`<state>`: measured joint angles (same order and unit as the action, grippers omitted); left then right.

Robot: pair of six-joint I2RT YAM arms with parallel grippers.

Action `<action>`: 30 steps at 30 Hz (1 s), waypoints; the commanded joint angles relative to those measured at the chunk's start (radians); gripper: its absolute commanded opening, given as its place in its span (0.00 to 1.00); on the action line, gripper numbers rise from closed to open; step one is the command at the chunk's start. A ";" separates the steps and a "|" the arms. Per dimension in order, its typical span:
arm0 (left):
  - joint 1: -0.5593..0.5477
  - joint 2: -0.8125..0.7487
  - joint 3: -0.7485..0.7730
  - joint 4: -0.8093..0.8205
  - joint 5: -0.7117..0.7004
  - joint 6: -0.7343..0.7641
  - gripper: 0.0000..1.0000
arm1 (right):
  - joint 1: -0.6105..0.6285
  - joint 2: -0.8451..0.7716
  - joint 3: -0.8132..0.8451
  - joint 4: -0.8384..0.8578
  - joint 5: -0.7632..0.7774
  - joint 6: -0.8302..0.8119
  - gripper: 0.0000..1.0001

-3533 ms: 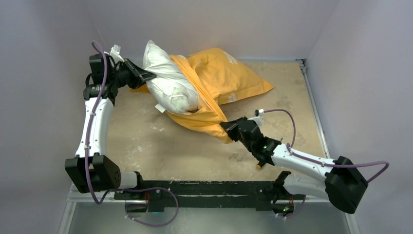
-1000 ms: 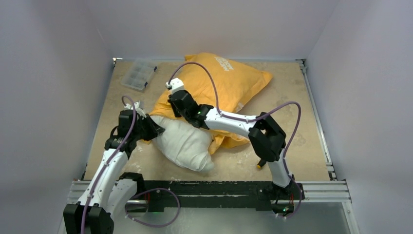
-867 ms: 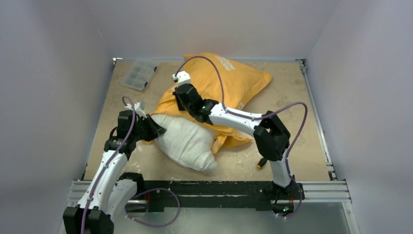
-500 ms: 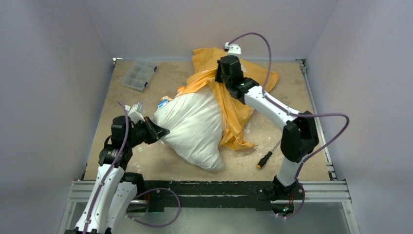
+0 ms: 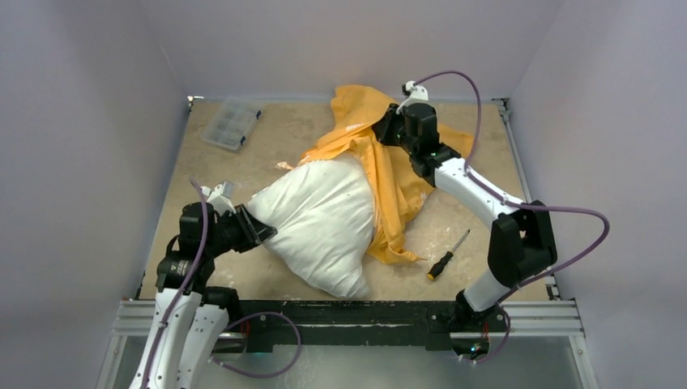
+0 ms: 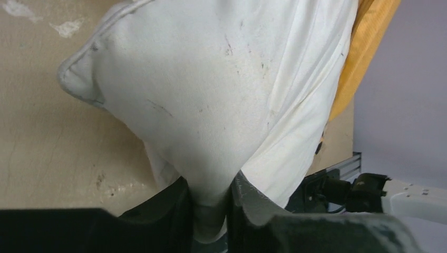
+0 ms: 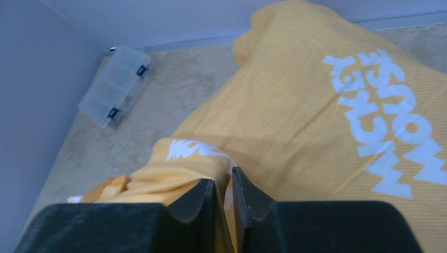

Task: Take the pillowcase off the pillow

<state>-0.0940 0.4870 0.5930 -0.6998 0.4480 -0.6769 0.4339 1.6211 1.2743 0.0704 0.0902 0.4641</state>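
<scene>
The white pillow [image 5: 324,223] lies bare across the table's middle, its far end still under the orange-yellow pillowcase [image 5: 389,182]. My left gripper [image 5: 258,229] is shut on the pillow's near-left corner; in the left wrist view white cloth [image 6: 211,132] runs down between the dark fingers [image 6: 174,203]. At the back right, my right gripper [image 5: 387,130] is shut on a fold of the pillowcase. The right wrist view shows orange cloth [image 7: 295,132] with white lettering [image 7: 390,121] pinched between the jaws.
A clear plastic box [image 5: 232,125] sits at the back left corner. A black-and-yellow screwdriver [image 5: 446,256] lies on the table in front of the pillowcase's hanging edge. Walls close the table in on three sides.
The right gripper has dragged the pillowcase from the middle to the back right, baring most of the pillow. The left gripper moved towards the near side and took a new hold.
</scene>
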 commanded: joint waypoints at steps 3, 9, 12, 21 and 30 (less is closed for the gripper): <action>0.002 0.083 0.158 -0.107 -0.085 0.074 0.53 | -0.051 -0.166 -0.180 0.347 -0.297 -0.025 0.44; 0.002 0.194 0.294 -0.072 -0.100 0.128 0.75 | -0.051 -0.308 -0.348 0.363 -0.230 0.025 0.75; 0.001 0.251 0.327 -0.040 -0.082 0.145 0.79 | -0.052 -0.351 -0.407 0.323 -0.187 0.034 0.85; -0.179 0.394 0.385 0.083 -0.207 0.108 0.83 | -0.052 -0.578 -0.632 0.281 -0.095 0.160 0.99; -0.663 0.674 0.539 0.116 -0.606 0.087 0.84 | -0.052 -0.707 -0.721 0.221 -0.123 0.271 0.99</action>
<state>-0.5995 1.0767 1.0313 -0.6323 0.0586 -0.5735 0.3840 0.9489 0.5709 0.3141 -0.0166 0.6670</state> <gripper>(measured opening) 0.838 0.987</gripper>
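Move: The left fingers still hold the near-left corner of the white pillow, whose middle lies about 13 cm to the right, 2 cm ahead and 8 cm lower. From this hand the orange pillowcase is some 29 cm right, 16 cm ahead and 10 cm down. The right fingers still have a fold of the pillowcase, its middle some 7 cm back, 6 cm right and 15 cm below; the pillow is about 20 cm back and 13 cm left. Open both grippers wide and let go of pillow corner and pillowcase fold. Lift the left hand and carry it forward about 6 cm, then sweep it right over the pillow, rolling its left side up some 20 degrees. Draw the right hand back about 14 cm and a little right over the pillowcase, rising first, then sinking again. ##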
